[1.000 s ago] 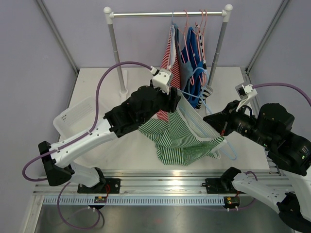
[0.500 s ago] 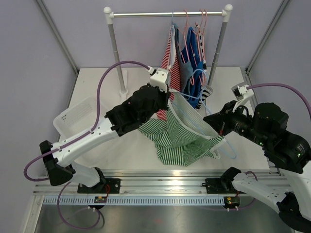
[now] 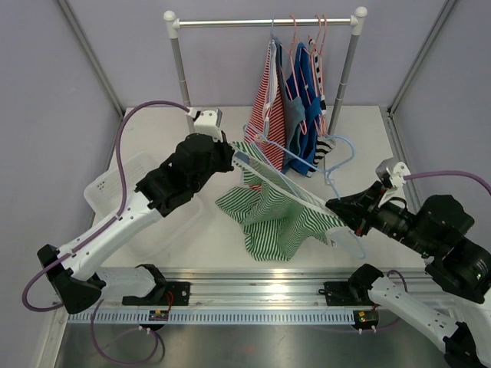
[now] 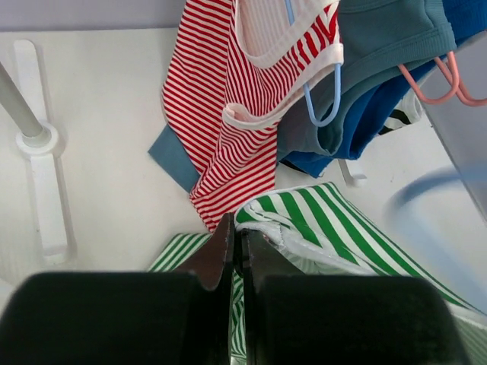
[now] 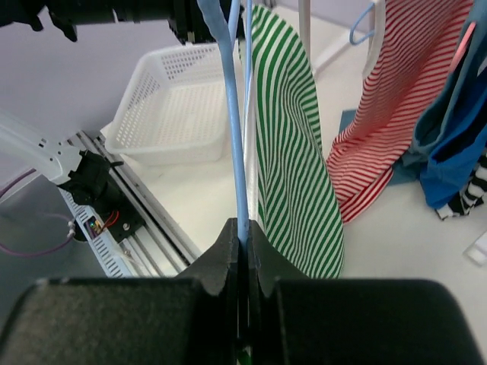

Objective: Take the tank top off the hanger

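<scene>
The green-and-white striped tank top (image 3: 276, 215) hangs on a light blue hanger (image 3: 347, 152), stretched low over the table between both arms. My left gripper (image 3: 229, 156) is shut on the top's white-edged strap at its upper left end; in the left wrist view the gripper (image 4: 237, 230) pinches the striped cloth (image 4: 327, 220). My right gripper (image 3: 339, 207) is shut on the hanger's thin bar at the lower right. The right wrist view shows the gripper (image 5: 245, 228) clamping the blue hanger (image 5: 230, 114), with the tank top (image 5: 293, 152) draped beside it.
A clothes rack (image 3: 261, 23) at the back carries a red-striped top (image 3: 268, 100) and blue garments (image 3: 307, 96) on pink hangers. A white perforated basket (image 3: 126, 192) sits on the left of the table under my left arm. Rack posts stand at the back left and back right.
My left gripper closed on the tank top's strap and pulled it left. The hanger swung round with it, and my right arm moved only a little.
</scene>
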{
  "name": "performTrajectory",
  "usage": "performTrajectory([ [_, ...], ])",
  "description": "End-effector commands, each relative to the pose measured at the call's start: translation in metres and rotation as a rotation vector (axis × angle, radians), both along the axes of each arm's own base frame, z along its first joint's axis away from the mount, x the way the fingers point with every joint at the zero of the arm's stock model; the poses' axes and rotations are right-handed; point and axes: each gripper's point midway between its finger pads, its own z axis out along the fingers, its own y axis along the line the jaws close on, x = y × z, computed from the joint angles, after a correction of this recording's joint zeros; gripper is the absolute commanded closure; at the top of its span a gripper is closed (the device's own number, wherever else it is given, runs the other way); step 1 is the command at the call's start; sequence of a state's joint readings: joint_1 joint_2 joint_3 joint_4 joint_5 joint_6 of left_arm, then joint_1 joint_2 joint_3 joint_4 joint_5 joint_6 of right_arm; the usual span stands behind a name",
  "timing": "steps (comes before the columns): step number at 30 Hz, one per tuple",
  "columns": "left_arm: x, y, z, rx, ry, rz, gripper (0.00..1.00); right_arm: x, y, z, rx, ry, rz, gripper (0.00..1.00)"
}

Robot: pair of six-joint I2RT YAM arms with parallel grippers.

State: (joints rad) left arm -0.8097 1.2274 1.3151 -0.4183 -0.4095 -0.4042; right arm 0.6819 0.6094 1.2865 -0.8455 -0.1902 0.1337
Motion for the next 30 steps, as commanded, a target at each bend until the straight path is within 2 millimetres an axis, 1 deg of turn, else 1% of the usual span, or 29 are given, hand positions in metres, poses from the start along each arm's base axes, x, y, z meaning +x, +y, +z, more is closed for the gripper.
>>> performTrajectory([
  [1, -0.002, 0.028, 0.004, -0.049, -0.003, 0.078, 1.0, -0.012, -0.003, 0.027, 0.096, -0.186, 0.041, 1.0],
  [2, -0.011, 0.021, 0.0, -0.065, 0.019, 0.021, 1.0, -0.009, -0.001, 0.027, 0.122, -0.202, 0.038, 1.0],
  [3, -0.023, 0.023, 0.0, -0.097, 0.017, -0.008, 1.0, -0.005, 0.002, 0.044, 0.192, -0.269, 0.032, 1.0],
  [4, -0.03, 0.022, -0.001, -0.117, 0.021, -0.037, 1.0, 0.002, 0.008, 0.031, 0.211, -0.252, 0.027, 1.0],
  [5, -0.041, 0.017, 0.003, -0.156, 0.018, -0.094, 1.0, 0.007, 0.011, 0.033, 0.237, -0.267, 0.019, 1.0],
  [6, -0.05, 0.014, -0.015, -0.149, 0.043, -0.136, 1.0, 0.01, 0.013, 0.051, 0.298, -0.328, 0.017, 1.0],
  [7, -0.062, 0.015, -0.005, -0.185, 0.016, -0.182, 1.0, 0.021, 0.023, 0.045, 0.314, -0.3, 0.017, 1.0],
  [8, -0.074, 0.007, -0.009, -0.197, 0.029, -0.255, 1.0, 0.025, 0.029, 0.05, 0.341, -0.304, 0.024, 1.0],
  [9, -0.082, 0.003, -0.013, -0.196, 0.031, -0.3, 1.0, 0.027, 0.035, 0.069, 0.399, -0.354, 0.044, 1.0],
  [10, -0.093, -0.002, -0.028, -0.179, 0.053, -0.352, 1.0, 0.039, 0.05, 0.069, 0.411, -0.333, 0.066, 1.0],
  [11, -0.1, -0.007, -0.037, -0.17, 0.069, -0.386, 1.0, 0.04, 0.06, 0.075, 0.427, -0.336, 0.11, 1.0],
  [12, -0.105, -0.009, -0.045, -0.15, 0.077, -0.405, 1.0, 0.039, 0.064, 0.097, 0.485, -0.373, 0.134, 1.0],
  [13, -0.115, -0.014, -0.064, -0.12, 0.107, -0.439, 1.0, 0.055, 0.08, 0.093, 0.472, -0.34, 0.144, 1.0],
  [14, -0.124, -0.02, -0.069, -0.116, 0.117, -0.486, 1.0, 0.06, 0.086, 0.098, 0.483, -0.335, 0.148, 1.0],
  [15, -0.131, -0.024, -0.079, -0.104, 0.13, -0.521, 1.0, 0.063, 0.088, 0.117, 0.527, -0.355, 0.15, 1.0],
  [16, -0.141, -0.031, -0.085, -0.103, 0.143, -0.571, 1.0, 0.078, 0.099, 0.112, 0.522, -0.328, 0.144, 1.0],
  [17, -0.153, -0.037, -0.099, -0.108, 0.161, -0.635, 1.0, 0.085, 0.103, 0.113, 0.532, -0.326, 0.133, 1.0],
  [18, -0.159, -0.04, -0.105, -0.108, 0.168, -0.662, 1.0, 0.093, 0.11, 0.117, 0.556, -0.333, 0.135, 1.0],
  [19, -0.165, -0.042, -0.111, -0.109, 0.176, -0.682, 1.0, 0.097, 0.113, 0.117, 0.565, -0.337, 0.135, 1.0],
  [20, -0.168, -0.04, -0.128, -0.094, 0.198, -0.679, 1.0, 0.099, 0.113, 0.124, 0.593, -0.372, 0.133, 1.0],
  [22, -0.168, -0.035, -0.146, -0.066, 0.242, -0.642, 1.0, 0.109, 0.115, 0.118, 0.599, -0.375, 0.102, 1.0],
  [23, -0.164, -0.026, -0.162, -0.016, 0.272, -0.586, 1.0, 0.113, 0.113, 0.12, 0.604, -0.387, 0.077, 1.0],
  [24, -0.161, -0.022, -0.175, 0.015, 0.309, -0.542, 1.0, 0.116, 0.112, 0.123, 0.591, -0.389, 0.06, 1.0],
  [25, -0.158, -0.017, -0.181, 0.049, 0.323, -0.494, 1.0, 0.121, 0.112, 0.123, 0.573, -0.364, 0.038, 1.0],
  [26, -0.152, -0.003, -0.195, 0.118, 0.352, -0.409, 1.0, 0.126, 0.112, 0.123, 0.553, -0.327, 0.016, 1.0],
  [27, -0.149, 0.0, -0.197, 0.134, 0.377, -0.36, 1.0, 0.134, 0.116, 0.117, 0.484, -0.235, -0.009, 1.0],
  [28, -0.143, 0.009, -0.202, 0.171, 0.376, -0.293, 1.0, 0.139, 0.117, 0.113, 0.45, -0.175, -0.036, 1.0],
  [29, -0.145, 0.015, -0.206, 0.202, 0.396, -0.27, 1.0, 0.148, 0.116, 0.083, 0.353, -0.047, -0.096, 1.0],
  [30, -0.144, 0.015, -0.204, 0.204, 0.398, -0.256, 1.0, 0.153, 0.117, 0.094, 0.342, -0.024, -0.118, 1.0],
])
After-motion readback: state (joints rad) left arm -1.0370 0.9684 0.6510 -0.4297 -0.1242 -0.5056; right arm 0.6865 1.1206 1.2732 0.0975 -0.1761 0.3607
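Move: The left hand, gripping one edge of the striped tank top, has bare table near the front edge about 14 cm back, 8 cm right and 32 cm below; the basket is some 28 cm left, 3 cm back, equally low. From the right hand, holding the hanger, the rail's empty left part lies roughly 35 cm ahead, 23 cm left, about level; the red-striped top hangs some 28 cm ahead, 12 cm left, 18 cm lower. Left pulls tank top down and back some 25 cm; right swings hanger forward-left, rising, towards the rail. ##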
